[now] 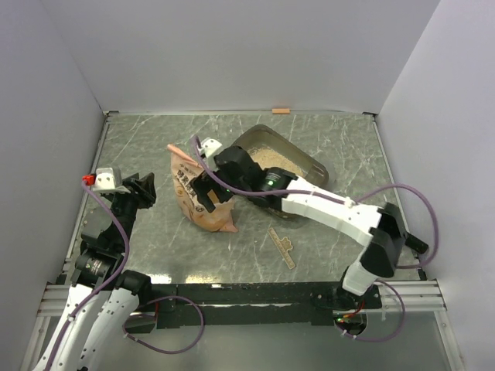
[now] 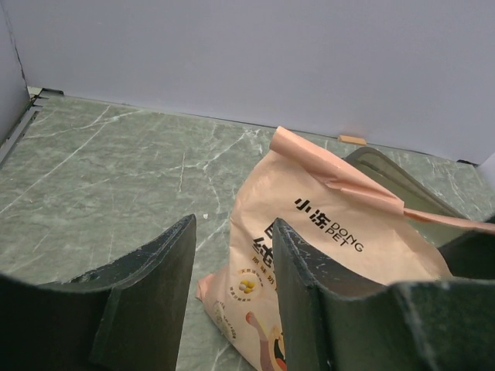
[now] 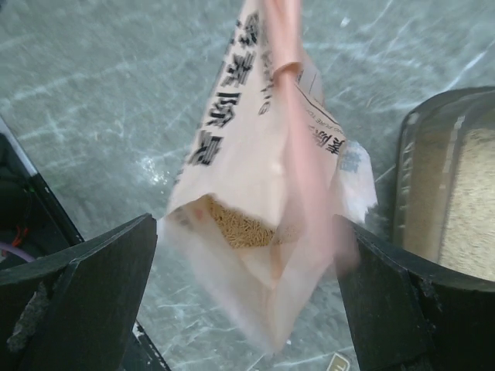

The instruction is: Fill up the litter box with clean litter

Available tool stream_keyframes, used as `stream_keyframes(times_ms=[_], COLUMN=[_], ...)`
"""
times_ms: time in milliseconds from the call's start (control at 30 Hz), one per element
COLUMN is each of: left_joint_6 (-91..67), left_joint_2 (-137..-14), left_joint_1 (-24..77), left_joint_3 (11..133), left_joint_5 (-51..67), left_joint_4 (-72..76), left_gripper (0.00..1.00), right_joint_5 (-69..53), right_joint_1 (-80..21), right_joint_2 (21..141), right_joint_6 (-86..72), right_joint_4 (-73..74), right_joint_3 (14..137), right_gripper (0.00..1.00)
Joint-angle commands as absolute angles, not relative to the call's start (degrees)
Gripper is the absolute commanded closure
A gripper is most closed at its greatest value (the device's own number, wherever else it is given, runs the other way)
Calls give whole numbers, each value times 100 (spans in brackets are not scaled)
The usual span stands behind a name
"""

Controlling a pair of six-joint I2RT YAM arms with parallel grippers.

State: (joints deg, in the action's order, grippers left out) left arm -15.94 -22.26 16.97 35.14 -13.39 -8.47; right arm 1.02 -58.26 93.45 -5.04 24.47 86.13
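Observation:
The orange-pink bag (image 1: 203,197) lies on the green marble table, left of the litter box (image 1: 313,164). Beige clean litter (image 1: 271,158) covers the box floor. My right gripper (image 1: 210,185) hovers over the bag, open. In the right wrist view the bag (image 3: 247,147) hangs blurred between the wide jaws of my right gripper (image 3: 247,228), mouth toward the camera, with litter (image 3: 232,224) showing inside; the litter box (image 3: 421,154) is at the right. My left gripper (image 2: 232,232) is open and empty, just left of the bag (image 2: 332,232).
A tan strip (image 1: 282,246) lies on the table near the front, right of the bag. A small orange piece (image 1: 281,110) sits at the foot of the back wall. White walls enclose the table on three sides.

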Motion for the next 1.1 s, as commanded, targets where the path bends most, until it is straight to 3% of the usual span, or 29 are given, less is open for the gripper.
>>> stream_keyframes(times_ms=[0, 100, 167, 200, 367, 433, 467, 700, 1067], left_joint_6=[-1644, -1670, -1722, -1757, -1776, -1749, -1740, -1740, -1898], left_joint_2=[-2206, -2197, -2215, -2224, -2162, -2127, -2101, -2092, -2021], left_joint_1=[1705, 1705, 1705, 1705, 1714, 1705, 1705, 1705, 1705], left_joint_3=[3612, 3612, 3621, 3630, 3639, 3604, 3586, 3586, 3533], left_joint_5=[-1371, -1406, -1476, -1511, -1424, -1424, -1415, -1204, -1354], left_joint_4=[-765, -765, -765, -782, -765, -721, -712, -668, -624], left_gripper=[51, 49, 42, 32, 22, 12, 1, 1, 1], right_joint_5=[895, 1299, 1476, 1529, 2100, 2293, 2451, 3691, 2900], right_joint_1=[-5976, -6038, -6038, -6029, -6021, -6003, -5942, -5417, -3087], right_joint_2=[8116, 7395, 7042, 6744, 6039, 5828, 5784, 4931, 5527], right_joint_6=[-439, -588, -738, -817, -1151, -1596, -1800, -3757, -4368], right_joint_4=[2557, 2549, 2575, 2610, 2856, 3031, 3363, 4084, 3912], right_joint_3=[8300, 7624, 7262, 6947, 6048, 5792, 5775, 4950, 4360], right_gripper=[1, 0, 1, 0, 0, 0, 0, 1, 4])
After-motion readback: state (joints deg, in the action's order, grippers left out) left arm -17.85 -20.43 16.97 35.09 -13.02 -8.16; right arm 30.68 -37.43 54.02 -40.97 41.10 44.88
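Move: The litter box's middle lies about 17 cm ahead, 22 cm right and 20 cm below the right hand, which is already open and leaving the bag. From that hand, the litter bag's middle is some 6 cm ahead, 4 cm left and 13 cm down; the clip is 8 cm back, 23 cm right and 24 cm below. From the left hand, the bag is roughly 10 cm ahead, 12 cm right and 18 cm below. Sweep the open right gripper about 30 cm right, away from the bag's mouth and towards the near right corner of the litter box, arching up and slightly back at first, then sinking well below the start height. Turn it some 65 degrees clockwise on the way so the fingers come to point forward, empty. Meanwhile hold the left gripper almost in place and spread its half-open fingers fully. ##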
